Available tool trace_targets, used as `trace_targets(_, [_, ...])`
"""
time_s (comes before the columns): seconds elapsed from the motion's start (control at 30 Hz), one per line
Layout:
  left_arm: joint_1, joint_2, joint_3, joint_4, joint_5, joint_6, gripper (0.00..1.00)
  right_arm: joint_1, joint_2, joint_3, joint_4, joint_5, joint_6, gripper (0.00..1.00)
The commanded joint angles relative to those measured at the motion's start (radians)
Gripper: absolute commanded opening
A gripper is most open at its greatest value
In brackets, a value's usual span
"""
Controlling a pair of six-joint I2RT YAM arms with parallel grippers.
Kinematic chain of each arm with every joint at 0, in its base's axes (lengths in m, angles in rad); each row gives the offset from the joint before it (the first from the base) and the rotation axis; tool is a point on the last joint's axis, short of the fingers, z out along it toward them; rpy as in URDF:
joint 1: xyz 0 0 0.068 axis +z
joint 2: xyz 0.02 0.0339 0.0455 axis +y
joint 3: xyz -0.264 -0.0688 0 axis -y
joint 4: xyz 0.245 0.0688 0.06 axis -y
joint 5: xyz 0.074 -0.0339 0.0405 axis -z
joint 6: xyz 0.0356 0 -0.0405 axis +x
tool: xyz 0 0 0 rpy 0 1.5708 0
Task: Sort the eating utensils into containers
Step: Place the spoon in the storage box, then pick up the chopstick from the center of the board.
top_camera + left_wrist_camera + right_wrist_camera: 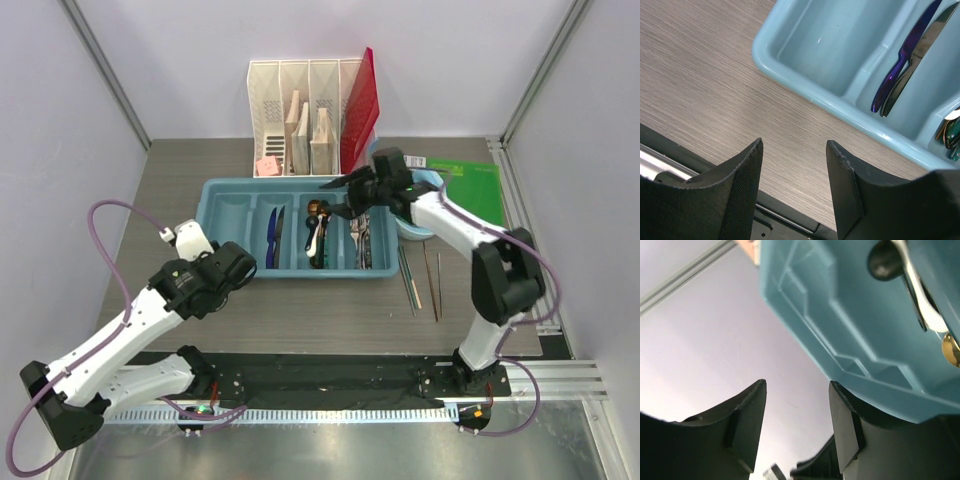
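Observation:
The light blue tray (pixel 298 274) lies mid-table with its containers side by side. The leftmost one (pixel 228 225) holds nothing. Dark and blue knives (pixel 275 235) lie in the second, spoons (pixel 317 232) in the third and silver forks (pixel 362 245) in the fourth. Thin chopsticks (pixel 428 278) lie on the table right of the tray. My right gripper (pixel 336 197) hovers open and empty over the tray's back edge, with the tray (pixel 840 315) and a spoon (pixel 920 295) in its wrist view. My left gripper (pixel 794 150) is open and empty over bare table by the tray's front left corner (pixel 805 92), near the knives (pixel 902 60).
A white slotted file organizer (pixel 300 120) with a red folder (pixel 362 100) stands behind the tray. A green sheet (pixel 468 185) and a light blue item (pixel 414 228) lie at the right, under my right arm. A pink note (pixel 268 166) sits by the organizer.

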Motion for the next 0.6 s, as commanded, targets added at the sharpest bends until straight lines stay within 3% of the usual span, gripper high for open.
trace_targets(0.0, [0.003,-0.008,-0.002,0.009,-0.027,-0.005,0.55,-0.104,-0.231,-0.029,-0.115,0.019,-0.243,0.58])
trace_targets(0.23, [0.003,0.052,0.024,0.073,-0.003,0.068,0.55,-0.146,-0.282,0.035,-0.615,0.108,-0.784,0.57])
trace_targets(0.37, [0.003,0.098,0.055,0.093,0.014,0.102,0.55,-0.153,-0.368,0.003,-0.678,0.245,-0.912,0.57])
trace_targets(0.57, [0.003,0.123,0.069,0.108,0.024,0.127,0.54,-0.209,-0.5,-0.141,-0.671,0.27,-1.042,0.59])
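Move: The right hand is open over the storage box, its right rim about 18 cm to the hand's right, 1 cm back and 11 cm below. The just-placed black spoon lies some 3 cm left and 3 cm back, 12 cm down. The forks are about 10 cm right and 3 cm back; the chopsticks outside lie some 24 cm right and 14 cm back. From the left hand, that right rim is roughly 44 cm right and 20 cm ahead. Take the empty right gripper away from the spoon, up and right at first, then sink to about the starting height while sweeping right and back over the fork side towards the box's right rim, some 16 cm right and 10 cm back in all. Roll the wrist about 40 degrees, left side down, fingers staying open. Ease the open left gripper 2–3 cm right and forward. ##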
